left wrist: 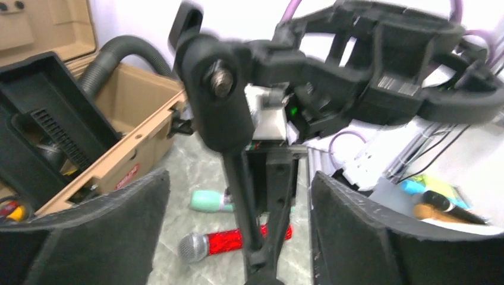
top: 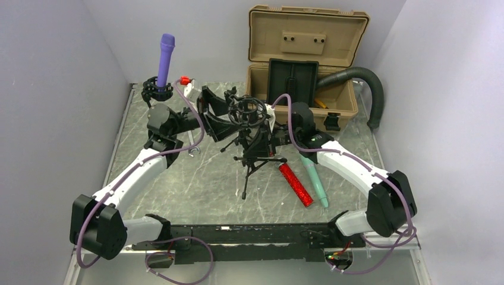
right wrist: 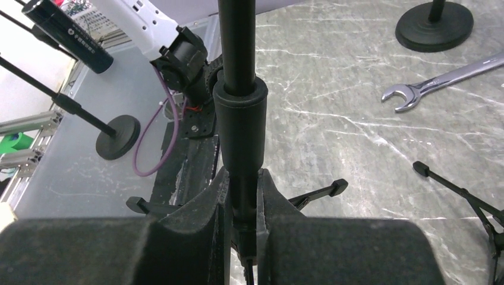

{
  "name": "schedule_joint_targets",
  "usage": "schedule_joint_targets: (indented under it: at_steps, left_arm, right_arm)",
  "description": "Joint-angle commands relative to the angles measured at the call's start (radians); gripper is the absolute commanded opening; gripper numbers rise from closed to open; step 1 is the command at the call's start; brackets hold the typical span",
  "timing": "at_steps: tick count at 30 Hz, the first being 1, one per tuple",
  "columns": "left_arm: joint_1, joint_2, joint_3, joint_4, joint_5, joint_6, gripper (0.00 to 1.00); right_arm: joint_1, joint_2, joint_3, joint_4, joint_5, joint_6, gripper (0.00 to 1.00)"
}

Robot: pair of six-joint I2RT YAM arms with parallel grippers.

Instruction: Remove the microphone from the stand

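A purple microphone [top: 166, 54] stands upright in a black shock mount [top: 157, 91] at the back left, away from both grippers. A black tripod stand [top: 254, 159] in the middle carries an empty-looking ring mount [top: 246, 111]. My left gripper [top: 219, 116] is open just left of that ring mount; in the left wrist view its fingers [left wrist: 95, 237] stand either side of the stand's pole [left wrist: 238, 178] without touching it. My right gripper [right wrist: 242, 202] is shut on the tripod stand's pole [right wrist: 239, 119], seen from above at the pole's right side [top: 270, 135].
A red glitter microphone [top: 295, 184] and a teal microphone [top: 315, 181] lie right of the tripod. A wrench [top: 193, 148] lies to its left. An open tan case [top: 309, 65] with a black tray and a grey hose [top: 371, 89] stands at the back right.
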Motion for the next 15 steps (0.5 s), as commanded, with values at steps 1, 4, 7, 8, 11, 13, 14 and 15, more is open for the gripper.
schedule_joint_targets:
  at_steps: [1,4,7,8,11,13,14,15]
  left_arm:
    - [0.005,-0.055,0.007,-0.157,-0.007,0.200,0.99]
    - [0.005,-0.080,0.021,-0.301,-0.015,0.323,0.99]
    - [0.003,-0.091,0.061,-0.464,-0.024,0.442,0.99]
    - [0.001,-0.091,0.081,-0.543,-0.026,0.479,0.99]
    - [-0.016,-0.082,0.166,-0.736,-0.041,0.605,0.99]
    - [-0.041,-0.072,0.217,-0.849,-0.066,0.694,0.99]
    - [-0.056,-0.067,0.235,-0.882,-0.081,0.720,0.99]
    - [-0.068,-0.060,0.248,-0.909,-0.095,0.738,0.99]
  right_arm:
    - [-0.016,-0.089,0.029,0.062,-0.016,0.037,0.00]
    - [-0.028,-0.110,0.038,0.043,0.001,0.039,0.00]
    - [-0.037,-0.114,0.053,0.008,0.023,0.030,0.00]
    - [-0.039,-0.112,0.060,-0.008,0.030,0.025,0.00]
    - [-0.045,-0.100,0.070,-0.026,0.044,0.023,0.00]
    - [-0.044,-0.094,0.072,-0.033,0.052,0.020,0.00]
    - [-0.044,-0.093,0.071,-0.031,0.055,0.022,0.00]
    - [-0.044,-0.090,0.070,-0.025,0.055,0.026,0.00]
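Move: The stand's empty shock mount sits roughly 6 cm right of the left hand, 2 cm back and 3 cm above. From the right hand, already gripping the pole, the mount is 16 cm up, 2 cm ahead and 3 cm left. The red microphone lies 14 cm right of the right hand, 1 cm ahead, 23 cm down; the green one is 22 cm right, 2 cm ahead, equally low. The purple microphone is 26 cm left and 18 cm ahead of the left hand, about level. The stand stays pinched by its pole in the right hand, which raises it about 2 cm, brings it a little to the right and turns slightly clockwise. The left fingers, already parting, spread fully, and that hand sinks away from the mount by nearly 4 cm, easing back up slightly at the end, while its wrist tips the fingers down some 15 degrees to about level. ##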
